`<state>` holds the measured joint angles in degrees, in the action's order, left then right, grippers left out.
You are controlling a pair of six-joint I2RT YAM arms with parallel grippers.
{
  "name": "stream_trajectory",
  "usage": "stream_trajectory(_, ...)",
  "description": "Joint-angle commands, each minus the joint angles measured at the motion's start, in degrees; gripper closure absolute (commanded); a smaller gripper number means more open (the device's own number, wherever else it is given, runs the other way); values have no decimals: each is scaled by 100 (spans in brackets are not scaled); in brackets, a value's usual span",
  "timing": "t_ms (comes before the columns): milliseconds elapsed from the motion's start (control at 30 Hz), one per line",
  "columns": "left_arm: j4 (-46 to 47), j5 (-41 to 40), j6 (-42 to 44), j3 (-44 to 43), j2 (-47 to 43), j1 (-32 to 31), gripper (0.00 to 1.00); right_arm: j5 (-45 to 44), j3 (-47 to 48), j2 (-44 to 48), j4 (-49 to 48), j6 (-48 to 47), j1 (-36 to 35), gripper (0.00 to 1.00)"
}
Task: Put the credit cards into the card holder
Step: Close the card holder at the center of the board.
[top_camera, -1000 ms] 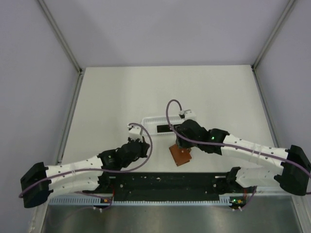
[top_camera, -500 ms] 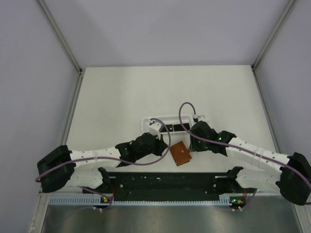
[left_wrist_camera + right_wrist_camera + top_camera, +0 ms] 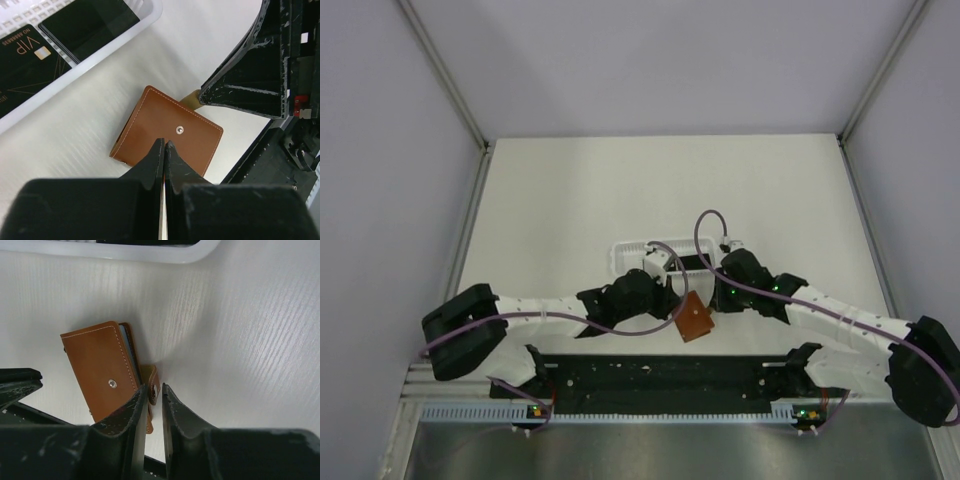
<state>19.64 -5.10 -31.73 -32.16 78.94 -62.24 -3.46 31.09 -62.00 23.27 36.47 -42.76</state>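
The brown card holder (image 3: pixel 693 321) lies folded on the table between the two grippers, snap stud up. My left gripper (image 3: pixel 164 143) is shut and empty, its tips just over the card holder (image 3: pixel 167 131). My right gripper (image 3: pixel 155 388) stands narrowly open at the holder's right edge, with the small clasp tab (image 3: pixel 154 381) in the gap between its fingers. Bluish pocket edges show along the card holder (image 3: pixel 100 370). Two black credit cards lie in the white basket: a VIP card (image 3: pixel 25 65) and a plain one (image 3: pixel 87 22).
The white slotted basket (image 3: pixel 630 248) sits just behind the card holder, partly covered by both arms; its rim (image 3: pixel 85 70) also edges the top of the right wrist view as basket rim (image 3: pixel 150 252). A black rail (image 3: pixel 660 375) runs along the near table edge.
The left arm has swung right, bringing its shut gripper over the card holder. The right gripper has narrowed around the clasp tab and shifted slightly right.
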Motion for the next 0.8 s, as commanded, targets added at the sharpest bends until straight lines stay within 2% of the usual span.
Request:
stream_trajectory(0,575,238,26,-203,314,19,100,214,-33,12,-419,-17,102,86)
stream_trajectory(233,1085,484,-70,-220,886,19,100,294,-95,214,-542,-43,110,99)
stream_trajectory(767,1262,844,-308,-10,1387,19,100,1242,-261,-40,-1245,-237,102,100)
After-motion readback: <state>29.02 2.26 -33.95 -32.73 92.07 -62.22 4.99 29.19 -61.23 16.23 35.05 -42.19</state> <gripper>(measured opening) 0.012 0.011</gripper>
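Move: The card holder's middle lies about 4 cm to the left hand's right, 2 cm back and 6 cm below. From the right hand it is some 5 cm left, 2 cm back and 2 cm below, with its strap right at those fingertips, 1 cm below. The white card tray's middle is about 13 cm ahead of the left hand and 2 cm left. Right fingers pinch the strap and carry it about 3 cm left; shut left fingers sink 5 cm onto the holder. ##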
